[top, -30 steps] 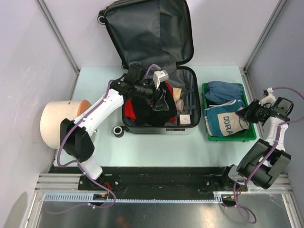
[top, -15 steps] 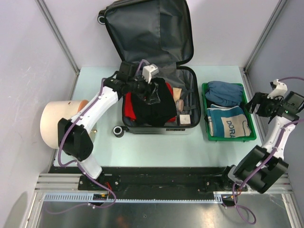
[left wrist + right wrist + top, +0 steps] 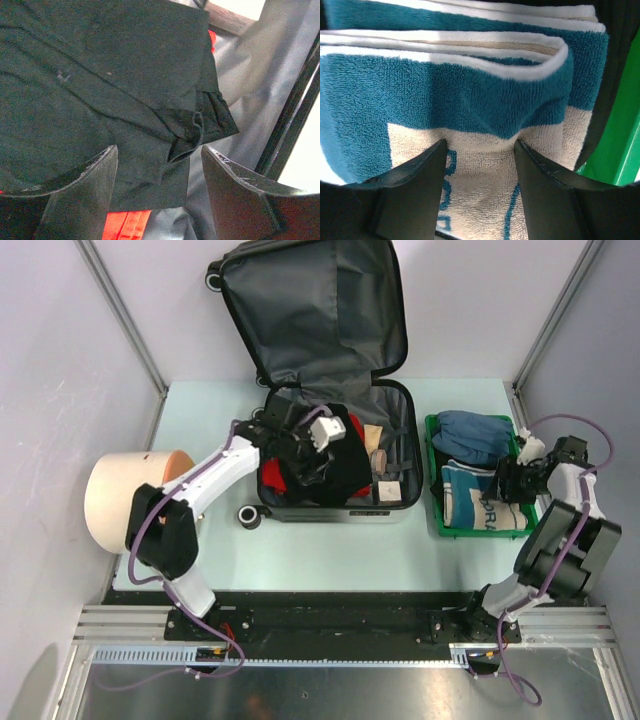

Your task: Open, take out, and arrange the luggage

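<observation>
The luggage (image 3: pixel 320 320) lies open at the back of the table, its grey-lined lid leaning on the wall. A black garment (image 3: pixel 338 468) lies over a red one (image 3: pixel 274 478) in its lower half. My left gripper (image 3: pixel 318 445) hovers low over the black garment (image 3: pixel 100 75), open (image 3: pixel 159 150), with the cloth's edge below the gap and nothing pinched. My right gripper (image 3: pixel 500 485) is in the green bin (image 3: pixel 437 528), open (image 3: pixel 480 142), its jaws straddling a folded teal and beige towel (image 3: pixel 470 90).
A blue cloth (image 3: pixel 470 435) lies at the back of the bin, behind the towel (image 3: pixel 470 505). Small beige items (image 3: pixel 380 460) and a white box (image 3: pixel 386 490) sit in the suitcase's right side. A big beige cylinder (image 3: pixel 120 495) lies at the table's left edge.
My right gripper let go of the towel, swung out to the right, then came back down onto it. My left gripper dropped lower onto the black garment in the suitcase.
</observation>
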Available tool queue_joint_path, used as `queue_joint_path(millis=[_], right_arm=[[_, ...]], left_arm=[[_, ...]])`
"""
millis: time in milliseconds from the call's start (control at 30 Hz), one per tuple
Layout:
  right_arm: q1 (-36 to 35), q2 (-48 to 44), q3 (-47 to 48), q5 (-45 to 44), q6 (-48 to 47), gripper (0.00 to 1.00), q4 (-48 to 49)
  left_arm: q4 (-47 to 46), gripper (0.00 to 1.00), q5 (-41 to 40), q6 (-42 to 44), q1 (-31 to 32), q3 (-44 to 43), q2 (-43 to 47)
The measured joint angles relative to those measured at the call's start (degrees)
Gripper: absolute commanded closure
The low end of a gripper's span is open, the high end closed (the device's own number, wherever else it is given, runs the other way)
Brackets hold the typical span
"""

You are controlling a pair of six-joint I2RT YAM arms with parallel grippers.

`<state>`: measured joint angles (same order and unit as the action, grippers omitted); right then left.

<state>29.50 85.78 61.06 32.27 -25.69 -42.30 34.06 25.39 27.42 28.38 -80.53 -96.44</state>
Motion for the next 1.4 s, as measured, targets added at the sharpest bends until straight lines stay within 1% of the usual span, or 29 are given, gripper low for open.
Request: queue_joint_path(millis=[100, 200, 267, 367, 433, 500, 533, 567, 600, 667, 733, 833, 867, 900, 1000, 1067, 1133, 1300, 1400], right_arm=[[0.6, 5.1, 0.0, -2.1, 0.6, 0.37, 1.8], [1.6, 5.6, 0.5, -1.5, 1.4, 0.31, 1.6], [1.6, 4.4, 0.8, -1.0, 1.7, 0.25, 1.3], [1.3, 0.5, 0.8, -0.3, 1.9, 0.22, 0.7], [0.8, -3.1, 1.0, 0.5, 2.2, 0.20, 0.4], [0.0, -6.6, 1.6, 1.7, 2.8, 0.17, 0.3], [-0.4, -8.1, 2.0, 2.3, 3.1, 0.15, 0.3], [-0.9, -9.5, 2.3, 2.8, 3.3, 0.12, 0.4], [-1.4, -10.5, 2.5, 3.2, 3.5, 0.11, 0.5], [-3.0, -12.7, 2.7, 3.8, 4.2, 0.08, 1.1], [-5.7, -14.5, 2.7, 4.1, 4.3, 0.07, 1.8], [-11.1, -16.0, 2.7, 4.3, 4.0, 0.06, 3.7], [-13.1, -16.2, 2.7, 4.2, 3.9, 0.05, 4.5], [-15.0, -16.2, 2.7, 4.2, 3.5, 0.05, 5.4], [-20.4, -16.0, 2.7, 4.0, 2.7, 0.04, 8.1], [-23.8, -15.3, 2.7, 3.7, 2.1, 0.01, 10.5], [-27.1, -14.2, 2.7, 3.8, 1.2, 0.00, 13.3], [-35.5, -12.7, -0.2, 4.9, -3.7, 0.00, 24.3], [-42.1, -11.0, -3.1, 5.1, -9.2, 0.00, 32.1]], left_arm=[[0.5, 0.30, -2.2, 6.3, 2.9, 0.9, -1.2], [0.3, 0.30, -4.3, 10.4, 5.2, 0.9, -3.5], [0.2, 0.29, -5.1, 12.2, 6.1, 0.6, -5.6], [0.0, 0.27, -6.5, 14.8, 6.3, 0.6, -8.8], [0.0, 0.27, -7.0, 16.0, 6.3, 0.6, -10.2], [-0.2, 0.36, -7.2, 17.0, 6.3, 0.6, -10.8], [-0.3, 0.42, -7.3, 17.4, 6.3, 0.6, -11.0], [-0.4, 0.60, -7.4, 17.8, 6.3, 0.5, -11.1], [-0.4, 0.66, -7.5, 17.9, 6.3, 0.4, -11.2], [-0.4, 0.77, -7.6, 18.1, 6.3, -0.1, -11.4], [-0.2, 0.78, -7.1, 17.5, 6.1, -0.9, -11.4], [0.0, 0.87, -5.5, 16.1, 5.5, -1.8, -11.2], [0.0, 0.97, -5.0, 15.7, 5.2, -1.9, -11.1], [0.0, 1.00, -4.3, 15.3, 4.9, -1.9, -10.9], [0.0, 1.00, -2.7, 13.8, 3.9, -2.1, -10.4], [0.2, 1.00, -1.0, 12.0, 2.8, -2.9, -10.4], [0.5, 1.00, 1.3, 10.0, 1.4, -4.0, -10.4], [0.7, 1.00, 7.0, 5.4, -2.5, -7.5, -10.4], [0.6, 1.00, 8.7, 3.8, -3.9, -8.7, -10.4]])
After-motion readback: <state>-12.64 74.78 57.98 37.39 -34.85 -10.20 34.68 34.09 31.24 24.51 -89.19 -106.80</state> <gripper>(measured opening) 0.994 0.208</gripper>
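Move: The black garment in the open suitcase spreads under the open left hand, its middle about 6 cm ahead, 4 cm to the right and 9 cm below. From that hand the white box lies some 17 cm to the right, level with it, and the brown pouch about 15 cm right and 7 cm ahead. From the right hand the garment is roughly 42 cm left and 8 cm ahead; the DORA towel's middle is some 4 cm left and 1 cm back, just below. Lower the left gripper about 8.5 cm onto the near part of the black garment, turning it some 15 degrees clockwise, pinch the cloth between the fingers, then lift and ease forward, turning back. Meanwhile dip the right hand briefly towards the DORA towel, raise it clear, and swing it about 25 cm left to the suitcase's right side, opening wide and turning counter-clockwise. ##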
